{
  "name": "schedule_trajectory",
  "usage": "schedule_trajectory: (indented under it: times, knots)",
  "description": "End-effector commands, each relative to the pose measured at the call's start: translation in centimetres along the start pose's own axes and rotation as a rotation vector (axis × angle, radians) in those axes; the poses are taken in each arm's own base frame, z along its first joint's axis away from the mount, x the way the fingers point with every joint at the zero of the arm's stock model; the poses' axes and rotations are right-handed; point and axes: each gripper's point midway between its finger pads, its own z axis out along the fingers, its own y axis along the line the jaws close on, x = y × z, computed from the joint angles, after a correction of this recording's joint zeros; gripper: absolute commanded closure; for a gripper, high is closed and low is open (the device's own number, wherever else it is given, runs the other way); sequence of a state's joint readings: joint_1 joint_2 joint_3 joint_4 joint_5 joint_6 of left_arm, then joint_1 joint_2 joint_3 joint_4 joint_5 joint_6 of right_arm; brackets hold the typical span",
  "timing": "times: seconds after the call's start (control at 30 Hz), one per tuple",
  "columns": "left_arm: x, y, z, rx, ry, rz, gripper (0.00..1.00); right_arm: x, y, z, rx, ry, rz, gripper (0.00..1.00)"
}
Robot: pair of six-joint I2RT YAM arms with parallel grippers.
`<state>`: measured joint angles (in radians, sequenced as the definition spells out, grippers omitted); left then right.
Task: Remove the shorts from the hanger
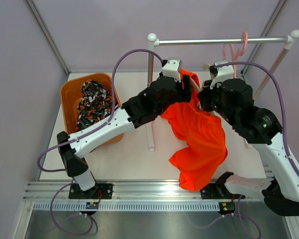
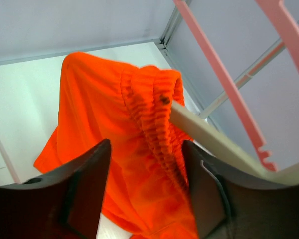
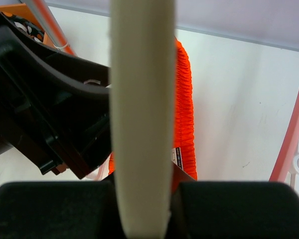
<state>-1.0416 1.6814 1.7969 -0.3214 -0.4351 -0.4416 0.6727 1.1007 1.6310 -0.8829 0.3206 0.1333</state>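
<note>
The plain orange shorts [image 1: 202, 139] hang by their waistband from a cream hanger [image 2: 214, 142] and drape down to the table. My left gripper [image 1: 185, 90] is open, with its jaws on either side of the gathered waistband [image 2: 154, 124] and the fabric between them [image 2: 147, 149]. My right gripper [image 1: 205, 97] is shut on the cream hanger's bar [image 3: 139, 99], which runs up between its fingers [image 3: 139, 186]. The orange waistband [image 3: 185, 109] shows just behind the bar. The camouflage shorts [image 1: 92, 102] lie in the orange bin.
The orange bin [image 1: 70, 94] stands at the left of the table. A white clothes rack with a metal rail [image 1: 219, 41] crosses the back and carries pink hangers [image 1: 237, 50]. The rack's left post [image 1: 150, 74] stands just behind my left arm.
</note>
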Motion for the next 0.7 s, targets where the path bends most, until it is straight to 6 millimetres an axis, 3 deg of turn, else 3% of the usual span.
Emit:
schedule_trajectory:
  times: [0.0, 0.17, 0.2, 0.3, 0.67]
  knots:
    - [-3.4, -0.7, 0.2, -0.016, -0.100, -0.009, 0.42, -2.7, 0.3, -1.5, -0.032, -0.085, 0.040, 1.00]
    - [-3.6, -0.5, 1.4, -0.051, -0.109, 0.038, 0.71, -2.4, 0.4, -2.0, -0.051, -0.077, 0.039, 1.00]
    - [-3.8, -0.3, 1.5, -0.060, -0.112, 0.040, 0.83, -2.3, 0.3, -2.1, -0.051, -0.076, 0.039, 1.00]
    - [-3.8, 0.1, 2.1, -0.083, -0.114, 0.050, 1.00, -2.2, 0.1, -2.6, -0.051, -0.077, 0.039, 1.00]
    - [-4.0, 3.8, 4.0, -0.181, -0.119, 0.068, 1.00, -1.5, -0.1, -4.3, -0.076, -0.079, 0.036, 1.00]
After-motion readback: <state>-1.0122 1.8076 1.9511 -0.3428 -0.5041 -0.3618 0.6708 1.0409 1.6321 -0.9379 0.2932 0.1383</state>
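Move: The left hand, fingers still parted, has the near part of the orange shorts' waistband, where it drapes over the beige hanger's end, about 3 cm ahead and 1 cm to its right, roughly level. The right hand's hold on the hanger is some 4 cm back and 5 cm right of it; the pink hanger hangs about 12 cm ahead and 16 cm right. From the right hand, that waistband lies about 7 cm ahead and 4 cm left. The left fingers shut on the orange waistband at the beige hanger's end and pinch it, the hand reaching forward into the cloth and carrying on outward once closed, nearly 4 cm in all. Meanwhile the right hand keeps its grip on the hanger and draws it back about 2 cm and a little to the right, away from the left hand. ##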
